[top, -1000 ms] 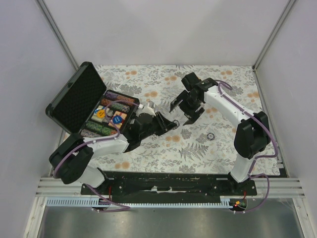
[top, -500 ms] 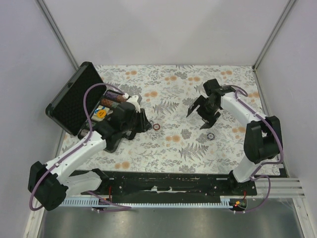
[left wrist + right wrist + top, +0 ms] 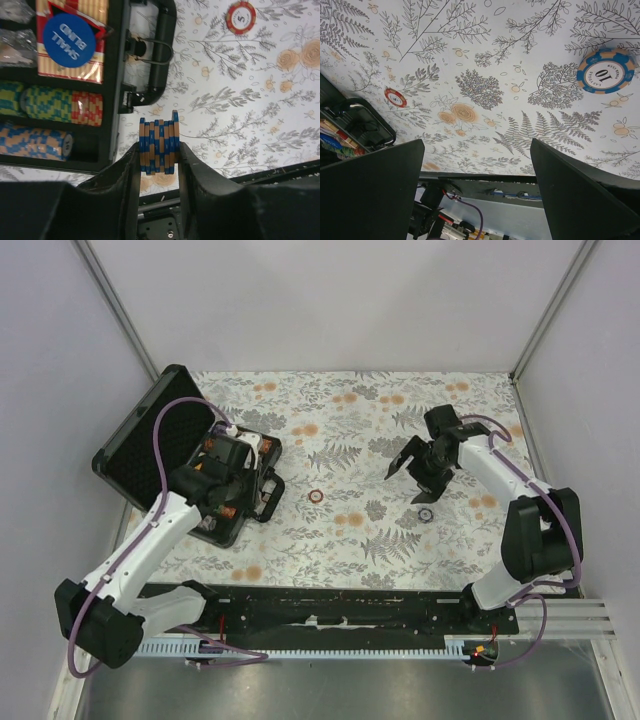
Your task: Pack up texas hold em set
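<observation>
The black case [image 3: 150, 445] lies open at the left, with rows of striped chips [image 3: 47, 102] in its tray. A red-orange card box [image 3: 70, 70] carries a blue "SMALL BLIND" button [image 3: 68, 32]. My left gripper [image 3: 262, 490] hangs over the case's near right edge by the handle [image 3: 160, 55]. It is shut on a short stack of blue-and-tan chips [image 3: 159, 135]. A red "5" chip [image 3: 316, 496] and a blue "10" chip [image 3: 425, 515] lie loose on the cloth. My right gripper [image 3: 420, 472] is open and empty just above the blue chip [image 3: 606, 70].
A floral cloth [image 3: 370, 540] covers the table. Grey walls stand at the back and sides. The black arm rail [image 3: 340, 610] runs along the near edge. The raised case lid leans toward the left wall.
My left arm has swung left from the table's middle to the case with the chip stack in its jaws. My right gripper has moved right and nearer, toward the blue chip.
</observation>
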`<control>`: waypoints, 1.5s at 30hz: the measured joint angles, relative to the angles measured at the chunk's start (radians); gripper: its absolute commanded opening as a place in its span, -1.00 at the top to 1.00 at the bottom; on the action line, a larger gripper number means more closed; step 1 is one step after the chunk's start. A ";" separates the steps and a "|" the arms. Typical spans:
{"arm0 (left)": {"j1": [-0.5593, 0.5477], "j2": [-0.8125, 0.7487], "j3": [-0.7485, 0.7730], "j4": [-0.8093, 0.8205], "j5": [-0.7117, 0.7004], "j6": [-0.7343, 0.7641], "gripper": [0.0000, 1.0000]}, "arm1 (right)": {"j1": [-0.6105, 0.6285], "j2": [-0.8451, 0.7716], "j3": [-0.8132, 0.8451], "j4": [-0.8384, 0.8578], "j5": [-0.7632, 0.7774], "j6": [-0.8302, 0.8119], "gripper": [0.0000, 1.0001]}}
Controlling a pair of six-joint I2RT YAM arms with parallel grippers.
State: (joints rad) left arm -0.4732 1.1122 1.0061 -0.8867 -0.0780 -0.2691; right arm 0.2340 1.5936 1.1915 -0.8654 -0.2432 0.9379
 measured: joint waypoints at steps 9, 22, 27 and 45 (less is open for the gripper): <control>0.065 0.057 0.026 0.003 -0.087 0.164 0.96 | -0.027 0.000 0.000 -0.013 -0.018 -0.039 -0.88; 0.119 -0.186 -0.177 0.084 -0.018 0.412 0.96 | -0.071 0.000 0.000 -0.024 -0.026 -0.060 -0.87; 0.139 -0.146 -0.181 0.080 -0.022 0.481 0.96 | -0.077 0.000 0.000 -0.026 -0.031 -0.060 -0.87; 0.219 -0.098 -0.259 0.025 -0.023 0.589 0.96 | -0.102 0.008 0.000 -0.026 -0.048 -0.060 -0.85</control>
State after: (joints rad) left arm -0.2543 1.0145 0.7471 -0.8619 -0.1009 0.3202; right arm 0.1322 1.6012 1.1919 -0.8917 -0.2909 0.8783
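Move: The left hand holds a short blue-and-orange chip stack; the empty right end of the case's nearest slot lies about 8 cm to its left, level fore and aft, some 10 cm below. The blue-orange row lies about 15 cm left and 3 ahead, the red chips 8 left and 5 ahead, the handle 4 right and 8 ahead. From the open right hand, the loose 10 chip is roughly 8 cm right, 3 back and 8 down; the slot end is some 46 left, 7 back. The left hand keeps its grip on the chip stack and carries it left in over the case's near right corner, about 9 cm in all, first swinging a little forward, then drawing back past where it began and sinking some 6 cm towards the empty end of the nearest slot, while its left side rolls up about 20 degrees and it turns roughly 15 degrees clockwise. Meanwhile the right hand, fingers still wide open, eases 2 to 3 cm right at one height towards the loose 10 chip. ##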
